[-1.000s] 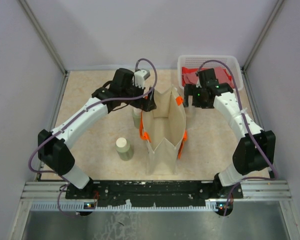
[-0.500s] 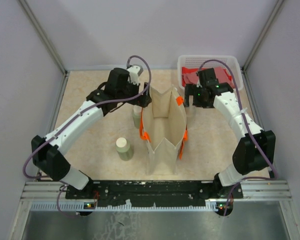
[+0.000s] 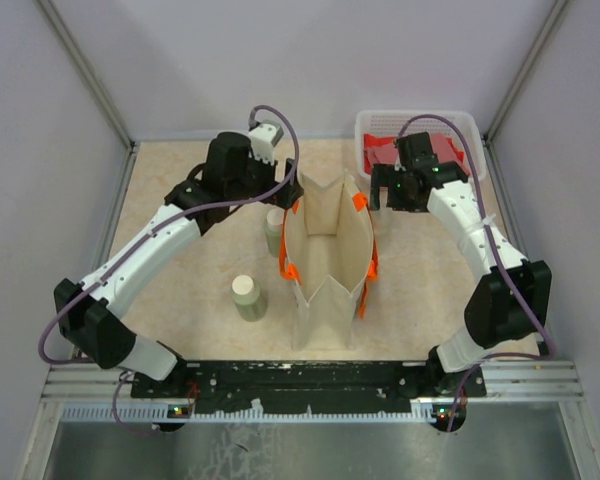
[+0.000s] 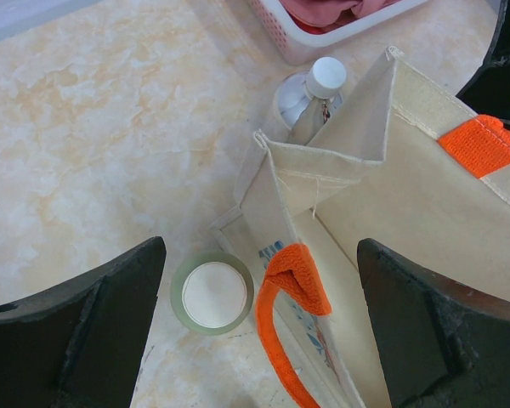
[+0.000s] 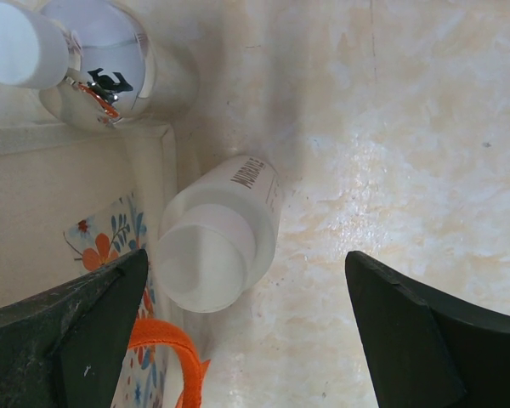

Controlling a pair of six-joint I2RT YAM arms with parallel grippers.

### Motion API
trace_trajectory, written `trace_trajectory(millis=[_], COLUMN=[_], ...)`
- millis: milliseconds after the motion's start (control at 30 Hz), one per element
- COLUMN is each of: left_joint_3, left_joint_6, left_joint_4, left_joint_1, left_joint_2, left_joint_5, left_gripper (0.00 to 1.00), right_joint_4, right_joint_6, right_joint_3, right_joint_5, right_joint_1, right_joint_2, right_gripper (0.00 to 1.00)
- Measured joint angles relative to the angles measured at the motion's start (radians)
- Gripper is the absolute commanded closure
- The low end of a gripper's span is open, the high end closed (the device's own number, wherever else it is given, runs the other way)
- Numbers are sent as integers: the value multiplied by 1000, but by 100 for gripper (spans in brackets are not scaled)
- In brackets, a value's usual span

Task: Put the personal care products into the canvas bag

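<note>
The beige canvas bag (image 3: 327, 255) with orange handles (image 4: 299, 280) stands upright and open at mid-table. One sage-green bottle (image 3: 248, 297) stands alone to its left. Another green bottle (image 4: 212, 293) stands against the bag's left side, below my open left gripper (image 4: 261, 280), which holds nothing and hangs over the bag's left rim (image 3: 280, 192). A clear bottle with a white cap (image 4: 313, 89) stands behind the bag. My right gripper (image 5: 245, 263) is open above a cream bottle (image 5: 219, 246) beside the bag's right wall, with the clear bottle (image 5: 89, 64) close by.
A white lattice basket (image 3: 420, 122) holding a red cloth (image 3: 380, 155) sits at the back right, just behind the right wrist. Metal frame posts and pale walls enclose the table on three sides.
The left arm has risen a little, still by the bag's left rim. The right arm has hardly moved.
</note>
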Motion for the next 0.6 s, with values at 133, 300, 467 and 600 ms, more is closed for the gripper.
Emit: trace_trajectory(millis=[133, 300, 467, 600], left_joint_3=[-1, -17, -34, -27], left_joint_6=[-8, -5, 6, 13], left_joint_4=[1, 22, 23, 12], left_joint_1=[0, 0, 0, 0], left_joint_2=[4, 4, 4, 17], left_joint_5=[-7, 2, 41, 63], left_gripper=[0, 6, 48, 65], right_joint_4=[-6, -6, -6, -6], right_joint_6=[-1, -1, -1, -1], right_joint_3=[0, 0, 0, 0], right_joint_5=[8, 10, 6, 2], right_joint_1=[0, 0, 0, 0], right_joint_2=[0, 0, 0, 0], right_gripper=[1, 1, 1, 1])
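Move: Some 2 cm to the left hand's right and 3 cm below it is the orange patch on the canvas bag's left rim, about 1 cm nearer the base. The matching right-rim patch is about 14 cm to its right, and level with it going forward. A green bottle stands upright by the bag, about 4 cm left of the hand, straight level with it and 20 cm lower. From the right hand, the left patch is roughly 20 cm left, 2 cm back and 5 cm higher. Closing onto the bag's left rim, the left hand first barely shifts, then eases down about 1.5 cm and some 1 cm to its right, towards the orange patch. As it sinks, its fingers go from wide open to well under half open, one on each side of the patch. ##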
